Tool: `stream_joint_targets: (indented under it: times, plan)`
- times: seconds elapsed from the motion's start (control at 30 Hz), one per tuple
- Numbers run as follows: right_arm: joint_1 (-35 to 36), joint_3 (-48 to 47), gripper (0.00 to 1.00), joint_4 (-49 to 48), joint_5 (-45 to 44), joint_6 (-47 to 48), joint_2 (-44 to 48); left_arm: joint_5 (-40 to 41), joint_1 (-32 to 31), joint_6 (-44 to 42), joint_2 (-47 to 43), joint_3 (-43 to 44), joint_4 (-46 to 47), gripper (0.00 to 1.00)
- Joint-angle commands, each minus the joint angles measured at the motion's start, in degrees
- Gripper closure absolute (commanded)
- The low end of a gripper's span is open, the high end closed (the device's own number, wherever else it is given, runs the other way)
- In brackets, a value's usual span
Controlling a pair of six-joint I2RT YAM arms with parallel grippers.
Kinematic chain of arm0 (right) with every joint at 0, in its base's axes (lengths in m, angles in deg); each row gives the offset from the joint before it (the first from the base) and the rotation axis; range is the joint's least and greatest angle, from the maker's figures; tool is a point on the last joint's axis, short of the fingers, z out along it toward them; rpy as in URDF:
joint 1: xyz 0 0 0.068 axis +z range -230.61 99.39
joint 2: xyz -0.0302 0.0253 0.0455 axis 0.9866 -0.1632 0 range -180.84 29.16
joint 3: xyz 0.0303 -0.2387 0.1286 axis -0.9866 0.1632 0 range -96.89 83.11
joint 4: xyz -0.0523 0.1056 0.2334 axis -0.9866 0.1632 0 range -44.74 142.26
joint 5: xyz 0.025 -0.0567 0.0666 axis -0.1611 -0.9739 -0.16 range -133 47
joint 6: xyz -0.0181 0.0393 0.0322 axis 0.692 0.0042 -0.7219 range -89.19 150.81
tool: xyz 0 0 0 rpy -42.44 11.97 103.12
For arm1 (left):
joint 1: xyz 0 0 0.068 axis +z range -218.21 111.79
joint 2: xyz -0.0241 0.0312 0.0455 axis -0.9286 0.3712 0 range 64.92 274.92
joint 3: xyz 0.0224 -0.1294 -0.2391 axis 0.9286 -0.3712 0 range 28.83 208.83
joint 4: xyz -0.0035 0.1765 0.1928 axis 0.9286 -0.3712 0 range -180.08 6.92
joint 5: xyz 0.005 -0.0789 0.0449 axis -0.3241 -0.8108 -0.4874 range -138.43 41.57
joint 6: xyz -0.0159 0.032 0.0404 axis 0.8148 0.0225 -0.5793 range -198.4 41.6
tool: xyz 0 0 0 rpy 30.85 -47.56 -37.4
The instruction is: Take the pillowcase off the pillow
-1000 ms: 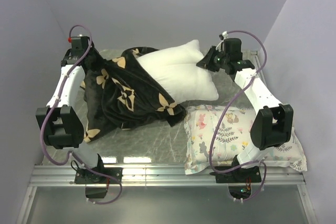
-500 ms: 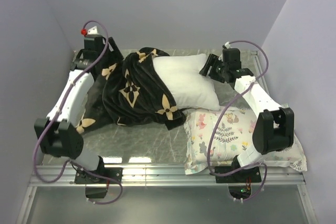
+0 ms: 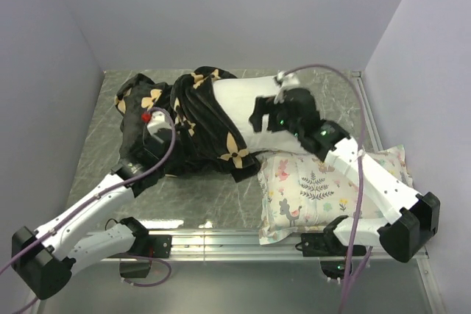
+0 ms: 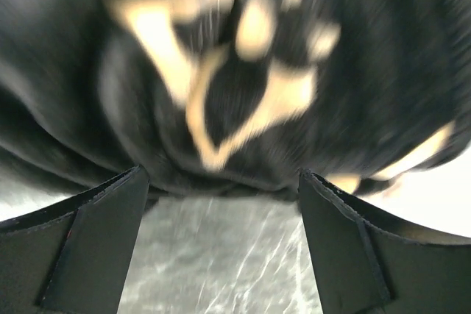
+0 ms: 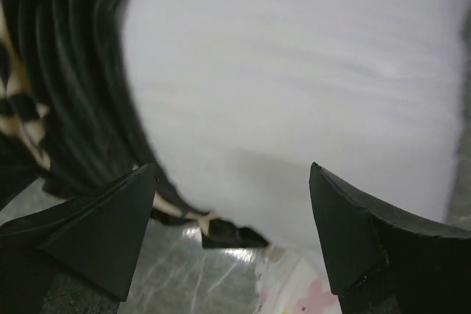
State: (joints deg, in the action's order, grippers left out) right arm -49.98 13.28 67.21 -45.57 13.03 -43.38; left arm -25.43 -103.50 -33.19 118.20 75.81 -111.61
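Observation:
The black pillowcase with tan flower motifs lies bunched over the left half of the white pillow, whose right half is bare. My left gripper hovers at the pillowcase's near left edge. In the left wrist view that gripper is open, with only folds of the pillowcase ahead of it and nothing between its fingers. My right gripper hangs over the pillow's bare part. In its wrist view it is open above the pillow, empty, with the pillowcase's gathered rim to its left.
A floral-print pillow lies at the front right, its corner under the white pillow's near edge. Grey walls close in the marbled table on the left, back and right. A metal rail runs along the front.
Both grippers have opened and let go. Both arms have swung from the back corners toward the middle and front. Pillow and pillowcase have dropped onto the table.

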Motion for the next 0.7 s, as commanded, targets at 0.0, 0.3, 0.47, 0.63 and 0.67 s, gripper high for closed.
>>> stream_joint_targets:
  times: [0.0,0.3,0.47,0.63,0.67]
  plan:
    - [5.66,6.88,0.09,-2.35,-6.21,3.10,1.17,3.80,-3.64,6.81,0.77,-4.16,4.87,0.12]
    - [14.02,13.93,0.08,-8.68,-22.72,1.00,-9.45,6.85,-4.26,10.86,14.04,-8.23,15.36,0.23]
    - [14.02,9.28,0.20,-7.37,-30.55,-0.85,-12.63,14.60,-3.74,10.33,15.55,-2.70,7.22,1.00]
    - [12.36,6.28,0.42,-7.01,-29.89,-0.24,-10.63,15.06,2.74,6.39,7.84,0.57,3.05,1.00]
    - [11.82,6.28,0.39,-7.27,-29.08,-0.24,-10.18,13.31,3.99,5.68,6.59,0.39,3.22,1.00]
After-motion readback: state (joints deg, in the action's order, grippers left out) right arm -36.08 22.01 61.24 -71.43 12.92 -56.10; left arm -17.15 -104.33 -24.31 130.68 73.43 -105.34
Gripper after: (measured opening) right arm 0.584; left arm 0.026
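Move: The left hand, open, hovers over the bunched black pillowcase: the fold to grip is about 10 cm below, 1 cm ahead and 2 cm to its right; the case's gold flower near the mouth lies 15 cm right and 1 cm back. The right hand, also open, has the white pillow's near-left part 3 cm back, 2 cm left and 15 cm below; the patterned pillow's middle lies 23 cm back, 25 cm right and some 22 cm below. The left hand drops about 10 cm onto the pillowcase, shuts fully on the black cloth at the bottom, then lifts it roughly 5 cm, easing forward and slightly left. Meanwhile the right hand sinks about 15 cm onto the white pillow beside the case's mouth, swinging back and left first and rolling its left side down some 20 degrees, then partly closes to pinch the white bulge while coming forward and up about 3 cm. ##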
